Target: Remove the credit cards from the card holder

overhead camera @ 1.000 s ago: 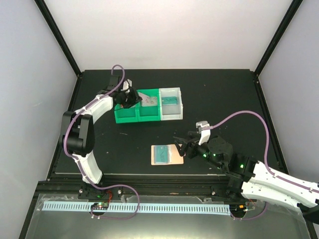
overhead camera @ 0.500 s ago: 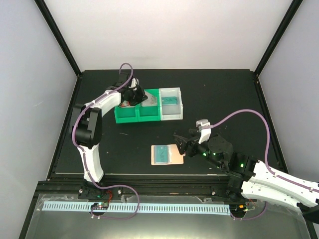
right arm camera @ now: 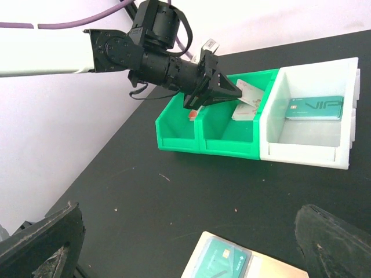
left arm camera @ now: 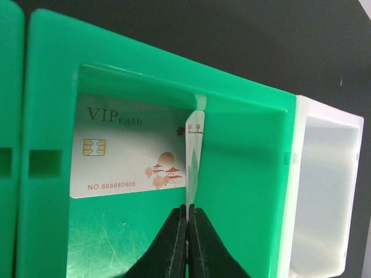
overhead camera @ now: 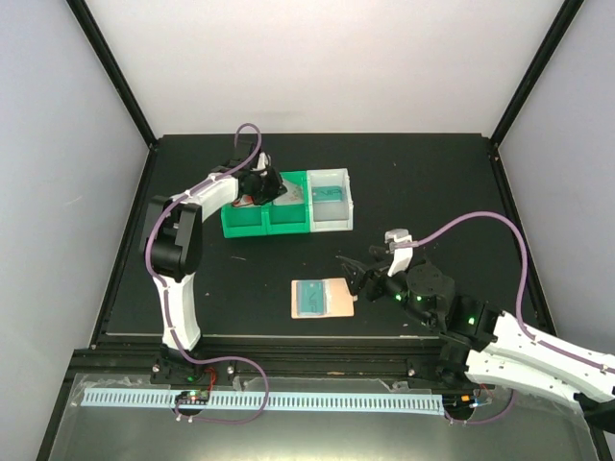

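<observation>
The tan card holder [overhead camera: 338, 300] lies flat near the table's front, with a teal credit card [overhead camera: 309, 298] in its pocket; both also show at the bottom of the right wrist view, holder [right arm camera: 272, 267], card [right arm camera: 223, 260]. My right gripper [overhead camera: 352, 279] stands open just right of the holder, nothing between its fingers [right arm camera: 43, 240]. My left gripper [left arm camera: 187, 231] is shut on a white credit card [left arm camera: 195, 152], held edge-on over the middle green compartment. A white VIP card [left arm camera: 127, 147] lies in that compartment. Another teal card [overhead camera: 329, 195] rests in the white compartment.
The green-and-white three-compartment bin [overhead camera: 265, 229] stands at the back left of the black table. The left arm [overhead camera: 197, 200] reaches to it from the left. Walls close in the table's back and sides.
My left gripper has moved right from the left green compartment to over the middle one, still shut on the white card. The right arm has shifted slightly to the right.
</observation>
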Robot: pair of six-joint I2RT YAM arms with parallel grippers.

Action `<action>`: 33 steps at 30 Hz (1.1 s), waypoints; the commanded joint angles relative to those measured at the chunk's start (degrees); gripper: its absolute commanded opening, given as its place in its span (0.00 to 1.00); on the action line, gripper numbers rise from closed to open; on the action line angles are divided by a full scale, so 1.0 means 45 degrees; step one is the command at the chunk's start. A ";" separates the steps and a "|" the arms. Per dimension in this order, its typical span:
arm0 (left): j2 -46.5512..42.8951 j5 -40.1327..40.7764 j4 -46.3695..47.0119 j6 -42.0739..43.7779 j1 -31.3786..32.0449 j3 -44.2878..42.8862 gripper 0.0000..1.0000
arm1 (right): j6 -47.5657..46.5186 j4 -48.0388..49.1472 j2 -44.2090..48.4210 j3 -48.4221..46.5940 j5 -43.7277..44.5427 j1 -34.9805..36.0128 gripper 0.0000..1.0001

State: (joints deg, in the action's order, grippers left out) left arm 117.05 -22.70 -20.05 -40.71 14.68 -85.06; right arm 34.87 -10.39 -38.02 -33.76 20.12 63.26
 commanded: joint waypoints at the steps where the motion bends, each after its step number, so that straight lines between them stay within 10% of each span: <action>1: 0.0139 0.0265 0.0161 0.0179 0.0103 -0.0542 0.07 | 0.0004 0.0218 0.0432 0.0179 0.0713 -0.0016 1.00; 33: -0.0376 0.0721 -0.1627 0.1723 0.0132 -0.1894 0.51 | 0.0375 0.0166 -0.0075 0.0292 -0.0026 -0.0026 1.00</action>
State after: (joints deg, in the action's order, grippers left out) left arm 117.51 -18.09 -25.36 -34.46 14.76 -90.26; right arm 35.29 -12.36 -39.92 -33.10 21.87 63.26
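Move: The left hand, nearly shut on a white VIP card held edge-on, is over the middle compartment of the green tray. The white card pile lies about 5 cm below it, level and 1 cm to its right. The red card is some 10 cm left and 1 cm back, the green card in the white bin about 12 cm right, level. From the right hand, the pile lies about 28 cm ahead, 12 cm left and 21 cm lower. The left fingers let go of the white card over the pile, spreading steadily to about half open, while the hand lifts clear some 2 cm and eases about 1.5 cm forward, then drifts 1 cm left with a slight roll, its left side rising. The right hand, empty and wide open, first slides 1 cm right, then sinks nearly 3 cm beside the card holder. ##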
